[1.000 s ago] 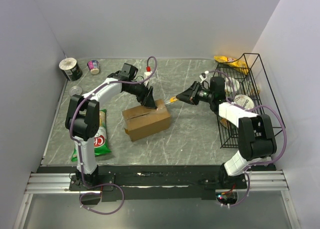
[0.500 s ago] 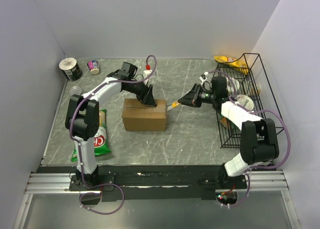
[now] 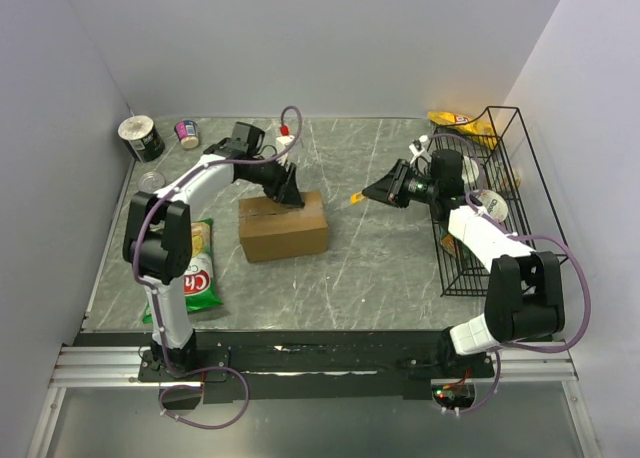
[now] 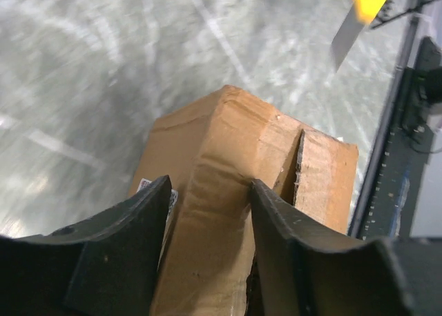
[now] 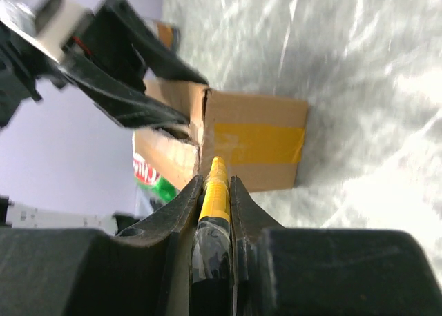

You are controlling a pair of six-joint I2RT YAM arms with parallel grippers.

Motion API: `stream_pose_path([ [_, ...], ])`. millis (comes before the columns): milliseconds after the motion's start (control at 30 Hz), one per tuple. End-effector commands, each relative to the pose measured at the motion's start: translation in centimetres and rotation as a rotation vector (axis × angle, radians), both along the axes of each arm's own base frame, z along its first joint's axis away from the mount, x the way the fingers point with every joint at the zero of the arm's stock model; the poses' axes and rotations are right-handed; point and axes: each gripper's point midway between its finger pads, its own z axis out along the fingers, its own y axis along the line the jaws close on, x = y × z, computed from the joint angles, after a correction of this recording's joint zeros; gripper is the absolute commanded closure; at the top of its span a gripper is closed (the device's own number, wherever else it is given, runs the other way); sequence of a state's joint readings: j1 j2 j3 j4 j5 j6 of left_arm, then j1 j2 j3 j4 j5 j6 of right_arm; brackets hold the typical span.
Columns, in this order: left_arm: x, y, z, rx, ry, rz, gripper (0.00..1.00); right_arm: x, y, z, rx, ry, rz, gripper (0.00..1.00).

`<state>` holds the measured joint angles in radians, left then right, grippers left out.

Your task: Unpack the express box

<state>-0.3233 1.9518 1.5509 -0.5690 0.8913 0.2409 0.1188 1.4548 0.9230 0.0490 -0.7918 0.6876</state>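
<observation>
The express box (image 3: pixel 283 228), a brown carton, lies mid-table with its top seam split. My left gripper (image 3: pixel 288 190) is at its far top edge. In the left wrist view its fingers (image 4: pixel 209 185) straddle a taped cardboard flap (image 4: pixel 214 212), one finger outside and the other in the open seam, with the cardboard filling the gap between them. My right gripper (image 3: pixel 372 193) hovers to the right of the box, apart from it, shut on a yellow utility knife (image 5: pixel 216 188) whose tip (image 3: pixel 355 197) points at the box (image 5: pixel 259 147).
A black wire basket (image 3: pixel 510 148) with packets stands at the right edge. A green snack bag (image 3: pixel 200 273) lies left of the box. A cup of noodles (image 3: pixel 140 136), a small cup (image 3: pixel 187 133) and a can (image 3: pixel 150 181) sit at the back left, and a yellow packet (image 3: pixel 455 121) at the back right.
The box has swung round and shifted left with my left gripper, whose jaws have narrowed on the flap. My right gripper has drawn the knife back to the right, away from the box.
</observation>
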Motion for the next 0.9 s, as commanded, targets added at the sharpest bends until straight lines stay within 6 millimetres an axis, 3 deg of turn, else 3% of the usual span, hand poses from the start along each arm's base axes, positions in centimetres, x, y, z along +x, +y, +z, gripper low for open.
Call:
stream_pose_path([
  [0,1.8,4.5,-0.2,0.116,-0.055,0.159,0.47,3.2,0.2,3.7,0.032,-0.184,-0.091,1.00],
  [33,1.5,4.9,-0.6,0.120,-0.040,0.165,0.47,3.8,1.0,4.7,0.043,-0.207,-0.076,1.00],
  [67,1.5,5.3,-0.6,0.123,-0.038,0.177,0.48,4.4,1.6,3.9,0.047,-0.185,-0.066,1.00],
  [100,1.4,5.5,-0.6,0.126,-0.035,0.184,0.48,5.2,2.2,5.1,0.074,-0.210,-0.059,1.00],
  [167,1.5,5.8,-0.4,0.120,-0.028,0.200,0.48,6.0,3.4,4.3,0.087,-0.184,-0.051,1.00],
  [233,1.5,6.1,-0.2,0.120,-0.029,0.215,0.48,6.8,4.3,5.1,0.115,-0.192,-0.045,1.00],
  [367,1.5,6.3,-0.1,0.109,-0.015,0.230,0.48,7.4,6.4,4.4,0.144,-0.152,-0.018,1.00],
  [867,1.0,6.3,0.1,0.093,0.001,0.235,0.49,8.5,9.1,3.6,0.127,-0.166,-0.052,1.00],
])
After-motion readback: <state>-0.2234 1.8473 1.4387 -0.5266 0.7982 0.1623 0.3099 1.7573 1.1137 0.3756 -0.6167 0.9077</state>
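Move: The box lies with its middle about 4 cm back, 3 cm left and 6 cm below the left hand, whose fingers already straddle its far top edge. From the right hand, which holds the yellow knife, the box's middle is some 20 cm left, 2 cm back and 11 cm lower. The chips bag lies about 25 cm left and 13 cm back of the left hand, 11 cm below it; the wire basket is roughly 28 cm right of the right hand, 3 cm ahead and 9 cm lower. The box is drawn about 5 cm left and a touch forward by the left hand, which keeps one finger outside the far wall and the other in the top slit, turns some 10 degrees counter-clockwise, then holds still. The right hand, keeping the knife gripped, swings forward and left about 11 cm, rising slightly and dipping again, and brings the blade out towards the box's far right corner, clear of the cardboard. ##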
